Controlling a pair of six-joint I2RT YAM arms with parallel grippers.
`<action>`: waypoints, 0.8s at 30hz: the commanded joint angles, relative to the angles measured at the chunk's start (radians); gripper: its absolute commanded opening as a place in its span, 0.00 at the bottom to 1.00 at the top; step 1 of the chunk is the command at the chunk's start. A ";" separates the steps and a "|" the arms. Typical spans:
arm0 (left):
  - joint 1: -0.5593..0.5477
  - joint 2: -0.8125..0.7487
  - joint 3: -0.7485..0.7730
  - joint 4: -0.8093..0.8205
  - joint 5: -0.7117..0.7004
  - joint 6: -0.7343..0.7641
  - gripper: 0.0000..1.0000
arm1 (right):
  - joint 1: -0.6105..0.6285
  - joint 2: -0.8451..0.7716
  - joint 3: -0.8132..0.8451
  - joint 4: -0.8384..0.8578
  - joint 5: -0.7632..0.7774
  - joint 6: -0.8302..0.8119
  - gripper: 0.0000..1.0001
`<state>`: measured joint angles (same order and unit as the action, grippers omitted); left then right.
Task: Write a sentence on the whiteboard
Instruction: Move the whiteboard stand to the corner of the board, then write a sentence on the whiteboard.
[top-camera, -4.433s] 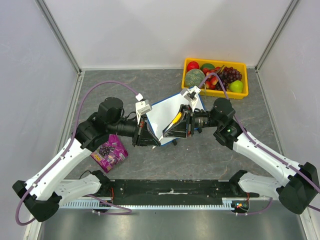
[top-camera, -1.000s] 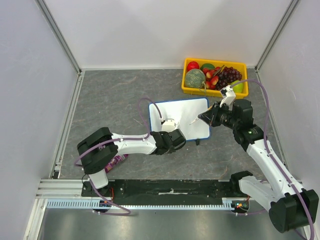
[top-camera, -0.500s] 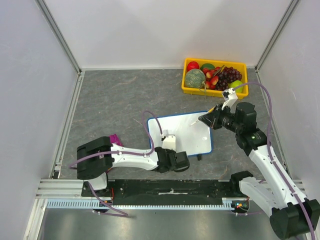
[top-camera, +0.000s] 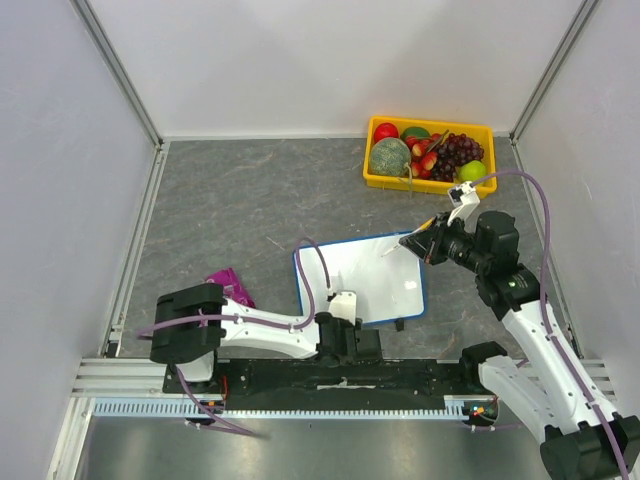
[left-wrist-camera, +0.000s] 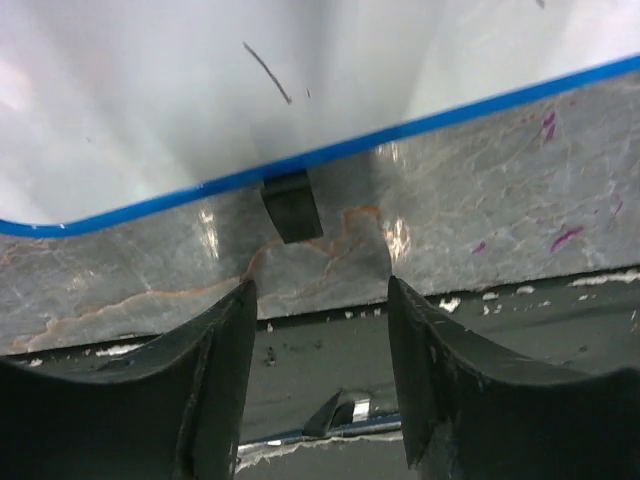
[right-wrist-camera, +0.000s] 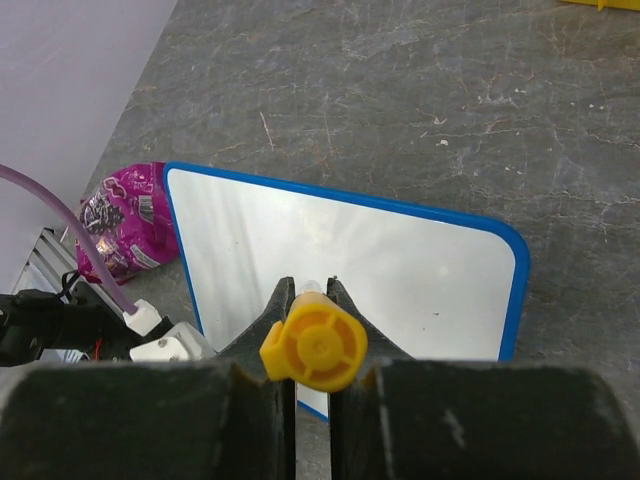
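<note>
The whiteboard (top-camera: 362, 278), white with a blue frame, lies flat on the grey table in front of the arms. Its face looks blank white; no sentence is in view, only a short dark stroke (left-wrist-camera: 266, 70) in the left wrist view. My left gripper (top-camera: 352, 338) hovers at the board's near edge, open with nothing between its fingers (left-wrist-camera: 318, 283); a black foot (left-wrist-camera: 292, 206) shows under the frame. My right gripper (top-camera: 408, 240) is over the board's far right corner, shut on a marker (right-wrist-camera: 313, 345) with a yellow end, its tip pointing down at the board (right-wrist-camera: 350, 270).
A yellow tray (top-camera: 381, 182) of fruit stands at the back right. A purple snack packet (top-camera: 228, 285) lies left of the board, also seen in the right wrist view (right-wrist-camera: 125, 235). The black base rail (top-camera: 300, 375) runs along the near edge.
My left gripper has opened and let go of the board's near edge, pulling back toward the rail. The board slid nearer. The right gripper drifted slightly right with the marker.
</note>
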<state>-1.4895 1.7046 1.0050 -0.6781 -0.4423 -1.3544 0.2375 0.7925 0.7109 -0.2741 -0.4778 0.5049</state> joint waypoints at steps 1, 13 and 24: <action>-0.037 0.020 -0.003 -0.055 0.045 -0.031 0.62 | -0.004 -0.024 0.005 -0.016 -0.018 0.004 0.00; -0.074 -0.266 -0.059 -0.046 -0.006 0.132 0.84 | -0.004 -0.067 0.035 -0.140 -0.067 -0.032 0.00; -0.080 -0.456 -0.114 0.095 0.045 0.258 0.87 | -0.006 -0.211 0.067 -0.391 -0.047 -0.155 0.00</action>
<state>-1.5581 1.2976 0.9211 -0.6605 -0.4042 -1.1549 0.2375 0.6407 0.7216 -0.5568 -0.5255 0.4065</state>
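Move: The left whiteboard stand, poking out from the board's near edge, lies about 4 cm ahead of the left hand, hardly 1 cm to its left and about level. The whiteboard's middle is some 14 cm ahead and 3 cm right; the right stand is about 5 cm ahead and 12 cm right. From the right hand, the whiteboard's middle is about 3 cm back, 10 cm left and 22 cm below; the left stand is 13 cm back, 14 cm left, as far below. Back by 2 to 3 cm, low along the table and away from the left stand, then up about 9 cm, the empty left hand clears the board, its fingers spreading wider and its wrist turning some 15 degrees clockwise while its left side dips about as much. The right hand, still gripping the marker, travels back about 5 cm high over the board's right part, towards its near edge. ##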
